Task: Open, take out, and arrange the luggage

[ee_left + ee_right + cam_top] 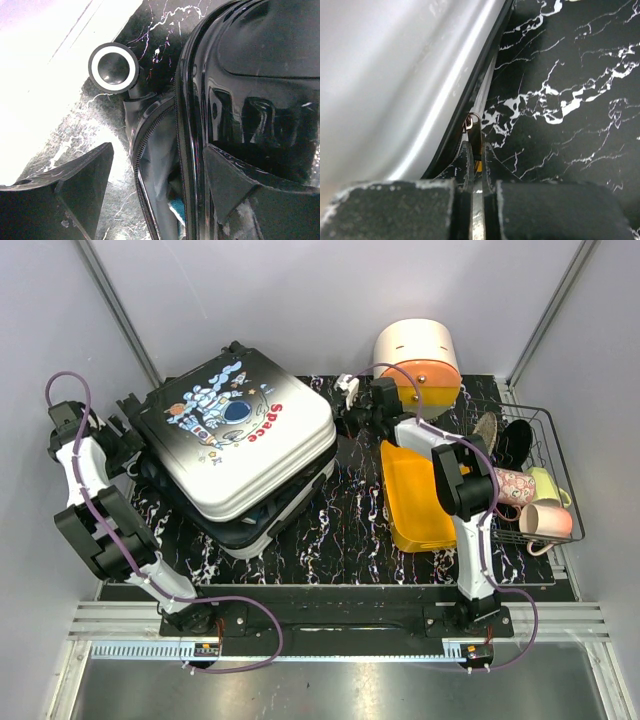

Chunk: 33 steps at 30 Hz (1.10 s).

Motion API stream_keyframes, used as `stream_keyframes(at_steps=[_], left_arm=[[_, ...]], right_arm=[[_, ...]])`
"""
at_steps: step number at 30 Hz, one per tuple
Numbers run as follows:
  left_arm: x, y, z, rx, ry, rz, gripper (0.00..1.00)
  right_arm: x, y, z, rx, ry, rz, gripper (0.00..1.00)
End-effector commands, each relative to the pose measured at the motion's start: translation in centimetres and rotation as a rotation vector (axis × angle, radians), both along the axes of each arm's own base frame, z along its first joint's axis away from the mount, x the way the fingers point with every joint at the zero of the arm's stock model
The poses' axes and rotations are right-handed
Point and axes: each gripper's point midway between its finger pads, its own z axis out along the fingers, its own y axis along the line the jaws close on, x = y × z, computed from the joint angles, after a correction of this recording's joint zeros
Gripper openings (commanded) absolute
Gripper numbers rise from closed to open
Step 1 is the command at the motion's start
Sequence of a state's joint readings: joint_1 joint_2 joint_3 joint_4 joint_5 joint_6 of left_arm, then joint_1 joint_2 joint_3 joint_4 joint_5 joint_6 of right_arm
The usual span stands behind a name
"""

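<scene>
The luggage [240, 430] lies flat on the left of the mat, astronaut print up, its lid raised a little off the lower shell. In the left wrist view its glossy black shell [260, 75], a white-rimmed wheel [113, 67] and grey lining [155, 180] show through the unzipped gap, with something teal inside. My left gripper [135, 445] [157, 150] stands open at the case's left side, one finger over the shell, the other over the mat. My right gripper [340, 422] [476, 145] is shut on the zipper pull [475, 125] at the case's right edge [385, 75].
An orange tray [415, 495] lies right of the case. A white-and-orange drawer box [418, 355] stands at the back right. A wire basket [545, 420] with cups sits at the far right. The black marble mat [350, 510] covers the table.
</scene>
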<state>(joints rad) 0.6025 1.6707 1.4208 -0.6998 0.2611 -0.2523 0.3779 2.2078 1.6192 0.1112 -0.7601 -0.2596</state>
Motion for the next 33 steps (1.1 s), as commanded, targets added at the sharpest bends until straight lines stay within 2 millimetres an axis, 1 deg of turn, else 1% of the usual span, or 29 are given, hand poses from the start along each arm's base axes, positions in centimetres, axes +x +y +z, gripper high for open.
stream_keyframes(at_steps=[1, 4, 7, 9, 11, 12, 14, 15, 16, 18, 19, 22, 24, 26, 27, 28, 29, 30, 31, 32, 33], left_arm=[[3.9, -5.6, 0.8, -0.078, -0.095, -0.18, 0.79], [4.0, -5.8, 0.8, -0.081, -0.094, -0.189, 0.78], [4.0, -6.1, 1.2, -0.088, -0.11, -0.197, 0.79], [3.9, -6.5, 1.4, -0.102, -0.116, -0.203, 0.78], [3.6, -6.8, 1.5, -0.111, -0.121, -0.204, 0.79], [3.4, -7.1, 1.5, -0.119, -0.122, -0.207, 0.78], [2.7, -7.5, 1.6, -0.13, -0.124, -0.206, 0.78], [2.4, -7.8, 1.3, -0.137, -0.118, -0.207, 0.78], [1.7, -8.2, 1.1, -0.142, -0.112, -0.205, 0.78], [1.2, -8.5, 0.6, -0.151, -0.107, -0.201, 0.78], [0.7, -8.8, 0.0, -0.156, -0.105, -0.197, 0.77], [0.4, -9.3, -0.8, -0.171, -0.105, -0.192, 0.77], [0.4, -9.7, -0.7, -0.183, -0.109, -0.193, 0.77], [0.5, -10.0, -0.6, -0.185, -0.115, -0.193, 0.77], [0.5, -10.2, -0.4, -0.184, -0.118, -0.197, 0.77], [0.4, -10.2, -0.3, -0.184, -0.118, -0.195, 0.77], [0.3, -10.1, -0.3, -0.181, -0.116, -0.189, 0.77], [0.1, -10.0, 0.0, -0.17, -0.121, -0.185, 0.77], [-0.3, -10.0, -0.2, -0.17, -0.111, -0.177, 0.77], [-0.6, -9.9, -0.2, -0.174, -0.111, -0.163, 0.77], [-1.0, -9.4, 0.2, -0.172, -0.125, -0.144, 0.77]], right_arm=[[-0.1, 5.1, 3.2, 0.101, -0.141, 0.096, 0.0], [-0.5, 6.1, 2.8, 0.121, -0.128, 0.108, 0.0], [-0.3, 6.3, 3.3, 0.136, -0.121, 0.097, 0.0], [0.2, 6.2, 3.8, 0.132, -0.136, 0.073, 0.0], [1.0, 6.0, 4.7, 0.135, -0.159, 0.049, 0.0], [1.4, 6.1, 5.6, 0.142, -0.177, 0.043, 0.0], [1.7, 6.6, 6.3, 0.166, -0.159, 0.036, 0.0], [2.0, 7.1, 7.4, 0.189, -0.163, 0.037, 0.0], [1.7, 7.6, 7.2, 0.211, -0.115, 0.049, 0.0], [0.7, 8.8, 7.4, 0.239, -0.106, 0.083, 0.0], [0.1, 9.2, 7.6, 0.253, -0.107, 0.098, 0.0], [-2.6, 10.8, 7.2, 0.302, -0.071, 0.162, 0.0], [-3.6, 11.5, 6.8, 0.318, -0.049, 0.188, 0.0], [-4.2, 12.0, 6.2, 0.331, -0.014, 0.21, 0.0], [-4.0, 12.0, 6.5, 0.34, -0.021, 0.208, 0.0], [-3.5, 12.0, 6.0, 0.335, -0.019, 0.189, 0.01], [-3.1, 11.9, 6.2, 0.332, -0.029, 0.174, 0.11], [-2.4, 11.8, 6.8, 0.33, -0.04, 0.155, 0.18], [-1.1, 11.0, 7.2, 0.319, -0.068, 0.106, 0.23], [0.0, 10.4, 7.6, 0.311, -0.076, 0.064, 0.3], [0.9, 9.9, 8.5, 0.303, -0.073, 0.025, 0.35]])
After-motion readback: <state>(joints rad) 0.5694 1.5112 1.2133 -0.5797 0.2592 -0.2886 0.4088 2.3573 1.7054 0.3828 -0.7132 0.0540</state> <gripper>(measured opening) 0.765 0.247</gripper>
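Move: The right fingers still pinch the zipper pull at the suitcase's right corner; the edge to follow runs to the suitcase's far corner, about 20 cm ahead and 24 cm left. The cream drawer box stands some 12 cm ahead and 18 cm right, the orange bin's middle about 14 cm back and 22 cm right, 8 cm lower. From the left hand the suitcase's black rim is about 2 cm right, the zipper pull roughly 50 cm right and 5 cm ahead. Draw the zipper pull on around the right corner with the right gripper, left and forward along the seam by about 4.5 cm in all, letting the fingertips tip up some 10 degrees, then part the fingers to about a quarter. Hold the left gripper nearly still at first, then bring it about 3 cm right and 1.5 cm back along the black rim, fingers still wide open and the inner one against the rim. ##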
